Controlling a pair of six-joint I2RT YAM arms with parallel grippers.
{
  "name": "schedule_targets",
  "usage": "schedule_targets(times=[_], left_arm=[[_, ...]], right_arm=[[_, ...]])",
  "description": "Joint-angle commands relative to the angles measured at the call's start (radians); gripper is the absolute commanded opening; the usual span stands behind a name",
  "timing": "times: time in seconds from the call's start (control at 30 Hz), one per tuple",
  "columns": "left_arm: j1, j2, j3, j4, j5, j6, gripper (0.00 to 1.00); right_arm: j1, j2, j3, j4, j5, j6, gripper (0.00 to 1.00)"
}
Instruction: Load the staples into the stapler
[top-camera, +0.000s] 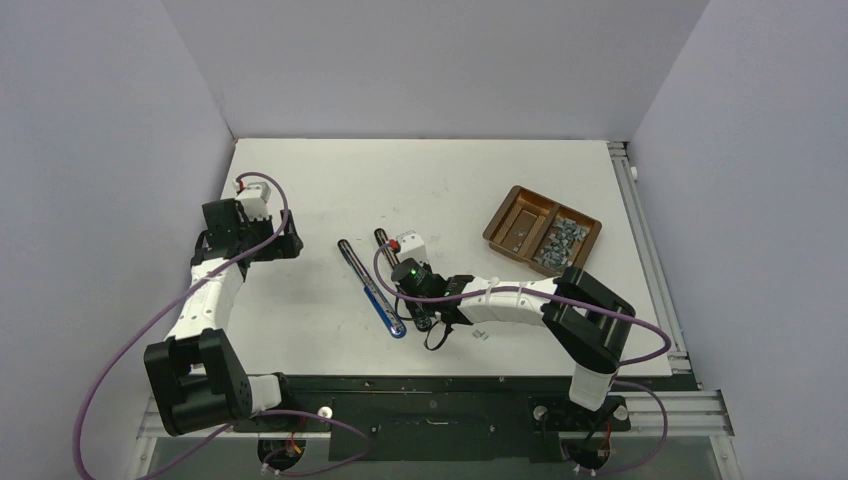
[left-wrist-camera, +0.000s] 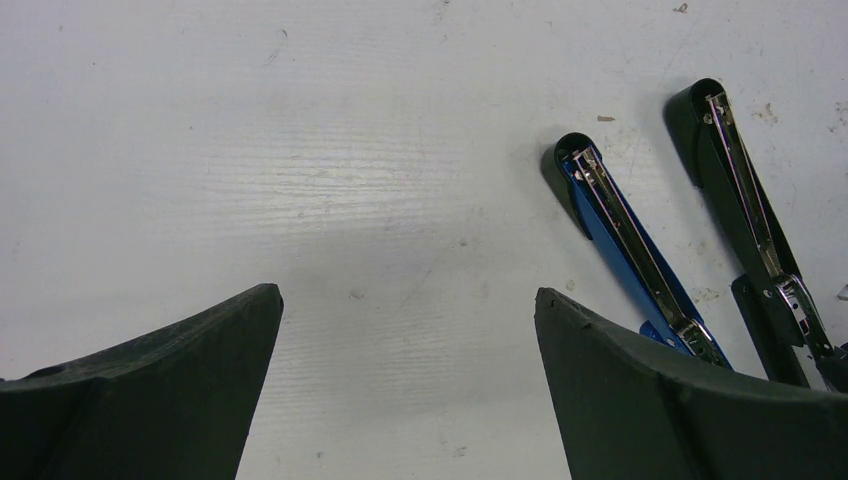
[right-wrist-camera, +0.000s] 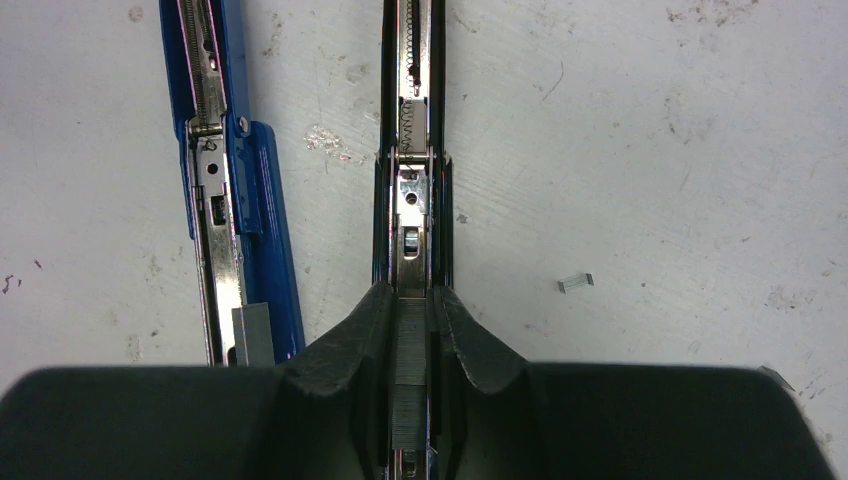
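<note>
Two staplers lie opened flat side by side, a blue stapler (top-camera: 368, 285) (right-wrist-camera: 262, 205) and a black stapler (top-camera: 388, 250) (right-wrist-camera: 410, 120). My right gripper (top-camera: 424, 318) (right-wrist-camera: 410, 295) is low over the black one's channel, shut on a grey strip of staples (right-wrist-camera: 410, 350) that lies in line with the channel. A short staple strip (right-wrist-camera: 252, 335) rests against the right side of the blue stapler's channel. My left gripper (top-camera: 290, 243) (left-wrist-camera: 407, 295) hangs wide open over bare table, left of both staplers (left-wrist-camera: 625, 245), holding nothing.
A brown two-compartment tray (top-camera: 510, 215) sits at the back right, with a heap of staples (top-camera: 560, 240) in its right half. Two small loose staple pieces lie on the table just right of my right gripper.
</note>
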Motion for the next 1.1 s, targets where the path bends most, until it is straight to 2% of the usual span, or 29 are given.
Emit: schedule_targets(times=[0.0, 0.07, 0.1, 0.17, 0.37, 0.63, 0.77, 1.07], left_arm=[[0.008, -0.018, 0.047, 0.007, 0.0, 0.006, 0.96], [0.009, -0.018, 0.048, 0.007, -0.002, 0.008, 0.96], [0.008, -0.017, 0.05, 0.007, -0.002, 0.008, 0.96], [0.008, -0.018, 0.05, 0.007, -0.002, 0.008, 0.96], [0.008, -0.018, 0.054, 0.005, -0.002, 0.008, 0.96], [0.008, -0.02, 0.071, -0.001, -0.004, 0.006, 0.96], [0.008, -0.027, 0.082, -0.018, -0.004, 0.006, 0.96], [0.008, -0.044, 0.105, -0.081, -0.013, 0.019, 0.96]], right_arm=[[-0.006, 0.014, 0.002, 0.013, 0.001, 0.005, 0.09], [-0.005, 0.017, 0.003, 0.009, -0.004, 0.007, 0.09], [-0.004, 0.017, 0.002, 0.01, -0.006, 0.009, 0.12], [-0.004, 0.01, -0.004, 0.012, -0.008, 0.009, 0.25], [-0.004, -0.007, 0.003, 0.006, -0.013, 0.003, 0.38], [-0.004, -0.1, 0.043, -0.042, -0.021, -0.005, 0.43], [0.001, -0.14, 0.059, -0.06, -0.1, -0.008, 0.45], [0.048, -0.012, 0.21, -0.151, -0.249, -0.045, 0.48]])
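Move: The right hand is in at the black stapler's open channel, its fingertips closed on the staples there. The staple strip lying askew on the blue stapler is about 5 cm to its left and 2 cm back, nearly level with the fingertips. The blue stapler's middle is roughly 8 cm left and 3 cm ahead, the black stapler's about 5 cm ahead and 2 cm left. From the left hand, that askew strip is some 21 cm right, 11 cm back and 9 cm below. The right hand stays almost in place at the black stapler's channel while its fingers open to about half, letting go of the staples they had been pinching. Then it lifts clear, rising about 6 cm while swinging some 4 cm left and a little back, and with a counter-clockwise turn of roughly 10 degrees and its left side tipping up slightly, it ends open above the blue stapler and the askew strip. ##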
